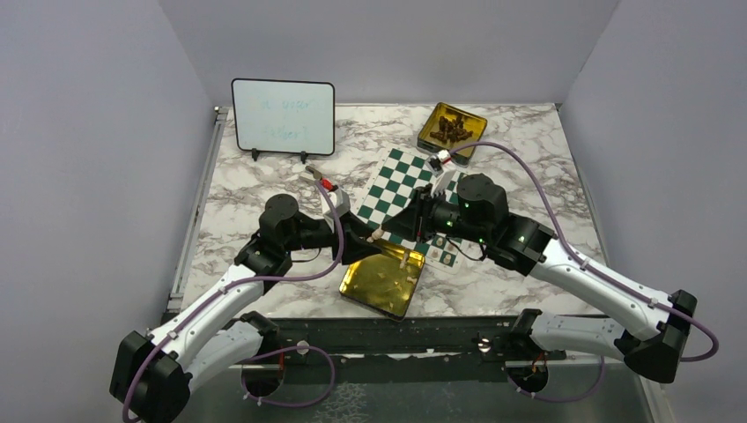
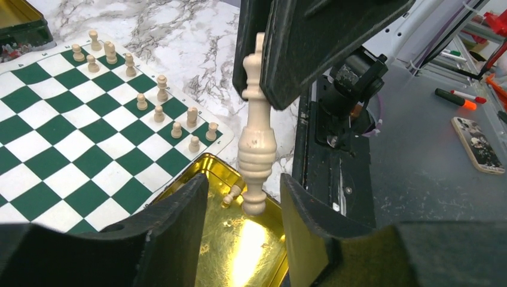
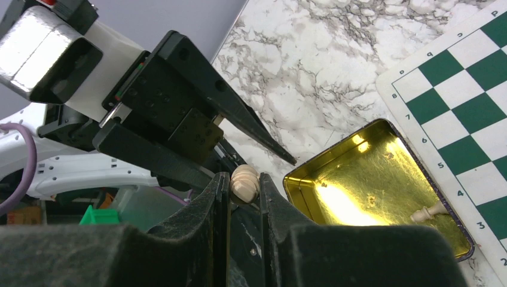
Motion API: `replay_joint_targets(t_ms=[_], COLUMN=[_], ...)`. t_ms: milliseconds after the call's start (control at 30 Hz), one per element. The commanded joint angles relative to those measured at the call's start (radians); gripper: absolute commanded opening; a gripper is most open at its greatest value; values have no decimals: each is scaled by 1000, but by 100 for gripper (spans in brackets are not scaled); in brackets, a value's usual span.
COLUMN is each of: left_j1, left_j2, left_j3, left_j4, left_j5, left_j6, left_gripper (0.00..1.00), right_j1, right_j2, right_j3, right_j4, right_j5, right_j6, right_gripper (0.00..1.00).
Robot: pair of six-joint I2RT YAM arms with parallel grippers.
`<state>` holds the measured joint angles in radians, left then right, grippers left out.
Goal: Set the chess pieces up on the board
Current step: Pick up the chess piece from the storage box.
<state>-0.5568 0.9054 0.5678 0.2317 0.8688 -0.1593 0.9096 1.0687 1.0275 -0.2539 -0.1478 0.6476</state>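
Note:
A tall cream chess piece (image 2: 257, 143) is held nearly level over the near gold tin (image 2: 239, 251). My right gripper (image 3: 244, 179) is shut on its upper part, and its black fingers (image 2: 305, 54) come down from above in the left wrist view. My left gripper (image 2: 244, 179) is open, its fingers either side of the piece's base with a gap on both sides. A small cream pawn (image 2: 231, 195) lies in the tin. The green-and-white board (image 2: 78, 149) lies to the left, with several cream pieces (image 2: 161, 89) standing along its right edge. Both grippers meet at the tin (image 1: 383, 280) in the top view.
A whiteboard (image 1: 283, 117) stands at the back left. A second gold tin (image 1: 451, 129) with dark pieces sits behind the board (image 1: 401, 181). A phone (image 2: 478, 143) and markers (image 2: 454, 97) lie on the grey surface beyond the table's near edge.

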Motion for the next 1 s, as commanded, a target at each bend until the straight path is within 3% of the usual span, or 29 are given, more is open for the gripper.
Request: replay_joint_targets(t_ms=[0,267,700,967], left_j1=[-7,-11,-11,-9], left_j2=[-25,-16,28,60], left_j3=[8,-2,60,144], left_j4=[36,34,-152,-313], left_j5=[-5,4,-200,-328], left_j6=[10,5,26,33], left_gripper=[45,11,7,9], right_j1=[-2,-2,-2,-2], right_j2=[13,10,-63,-59], right_j3=[-19,-39,42,-33], right_j4=[67,65,-155,-211], right_j5=[-67,-42,378,611], right_j6=[29,26,-102,-129], right_gripper=[4,4,4,4])
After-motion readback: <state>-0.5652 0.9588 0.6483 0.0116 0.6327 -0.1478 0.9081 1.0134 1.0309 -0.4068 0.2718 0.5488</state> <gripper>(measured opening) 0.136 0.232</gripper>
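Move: The right gripper already holds one chess piece, with a second stuck to it base to base. That outer piece sits between the left gripper's open fingers, about 1 cm to the right of its hand point, 1 cm above and level fore-and-aft; from the right hand it lies some 3 cm left, 1 cm back and 3 cm below. From the left hand, the storage box's middle is roughly 3 cm back, 3 cm right, 16 cm below; the board's centre is 17 cm ahead, 9 cm right. Hold the left gripper nearly still and close its fingers on the outer piece, while the right eases the pair barely leftward and down, keeping its grip. Then draw the hands apart: take the right one about 7 cm right and 5 cm forward, turning clockwise some 20 degrees, and slide the left forward and down 3 to 4 cm, turning slightly counter-clockwise. ##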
